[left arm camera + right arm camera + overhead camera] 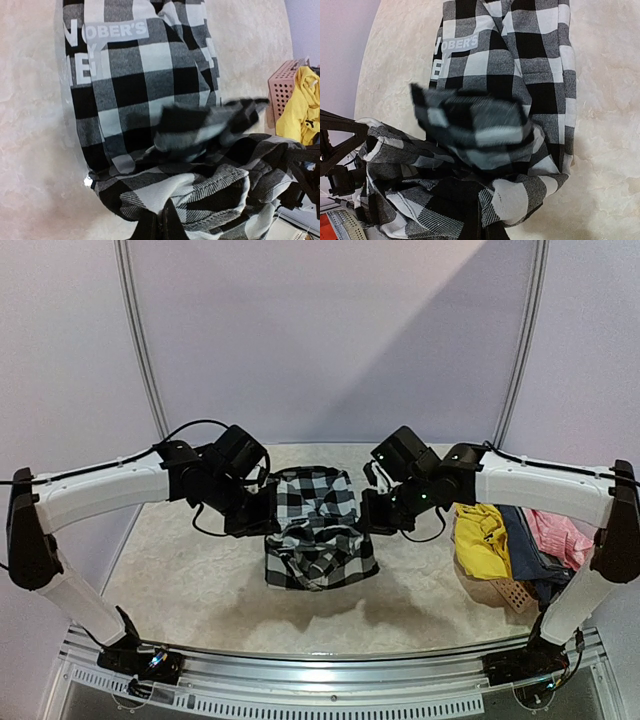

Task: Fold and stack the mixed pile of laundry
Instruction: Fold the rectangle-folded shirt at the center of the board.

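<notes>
The black-and-white checked shirt [318, 525] lies part folded in the middle of the table, its near half bunched up. My left gripper [262, 515] is shut on the shirt's left side and my right gripper [375, 512] on its right side. In the left wrist view the cloth [145, 75] is pinched between the dark fingers [162, 225] at the bottom edge. The right wrist view shows the same shirt [520, 60] pinched in that gripper [487, 227]; a lifted flap looks blurred. The yellow garment [480, 535], blue-grey one [525, 545] and pink one [560, 535] lie heaped at the right.
A salmon perforated basket [515, 595] sits under the heap at the right, near the table's front edge; it also shows in the left wrist view as the basket [282, 82] beside the yellow garment [302, 107]. A flat wall closes off the back of the pale table [190, 580].
</notes>
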### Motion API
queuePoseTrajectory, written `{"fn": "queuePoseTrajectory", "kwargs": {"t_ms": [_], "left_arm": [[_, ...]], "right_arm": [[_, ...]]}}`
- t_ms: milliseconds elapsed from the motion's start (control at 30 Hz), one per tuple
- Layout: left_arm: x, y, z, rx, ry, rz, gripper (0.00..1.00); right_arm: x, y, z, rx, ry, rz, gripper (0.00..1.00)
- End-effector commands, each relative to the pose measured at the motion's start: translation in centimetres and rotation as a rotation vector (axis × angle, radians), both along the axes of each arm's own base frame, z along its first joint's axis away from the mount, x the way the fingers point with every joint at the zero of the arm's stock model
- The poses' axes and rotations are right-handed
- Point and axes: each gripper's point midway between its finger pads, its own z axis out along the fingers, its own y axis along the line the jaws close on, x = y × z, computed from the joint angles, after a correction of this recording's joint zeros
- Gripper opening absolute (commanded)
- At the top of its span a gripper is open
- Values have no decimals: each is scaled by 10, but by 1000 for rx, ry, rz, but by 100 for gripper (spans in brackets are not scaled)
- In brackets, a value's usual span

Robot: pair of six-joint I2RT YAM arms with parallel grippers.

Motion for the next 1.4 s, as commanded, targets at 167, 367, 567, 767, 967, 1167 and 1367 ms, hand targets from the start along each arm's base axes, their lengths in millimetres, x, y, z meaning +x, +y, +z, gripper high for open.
{"fn": "queuePoseTrajectory", "kwargs": {"t_ms": [167,367,567,767,967,1167,1367], "left_arm": [[44,17,-22,54,84,33,0],[66,24,-48,103,157,42,0],[80,28,-74,126,214,55,0],[92,30,-94,137,256,65,0],[104,31,-100,141,269,83,1],[116,29,-84,117,243,104,14],[130,33,-45,84,156,134,38]], "right_arm": [[48,3,-19,-33,42,6,0],[74,3,-41,-50,79,4,0],[96,-2,-70,-61,133,-18,0],[112,-4,-92,-62,185,-33,2],[128,-3,-100,-50,204,-46,7],[150,-2,-78,-21,165,-65,23],[172,-2,-27,25,72,-83,49]]}}
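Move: My left hand and my right hand each still hold a side of the lifted near hem of the rectangle-folded shirt. Its exposed upper half is centred about 20 cm ahead of my left hand, 7 cm right and 12 cm below, and 20 cm ahead of my right hand, 12 cm left and 13 cm below. The shirt's far end lies 7 cm farther out. The yellow garment is about 23 cm right of my right hand, 2 cm ahead and 5 cm below. I carry the pinched hem forward and down onto the shirt's upper half with both hands together, sinking about 10 cm, wrists tipping until the fingers point more nearly straight down. Near the bottom I start to open both grippers, left to about a third and right a bit more, and ease up a few centimetres while still drifting forward; total reach forward is about 12 cm left, 16 cm right. ##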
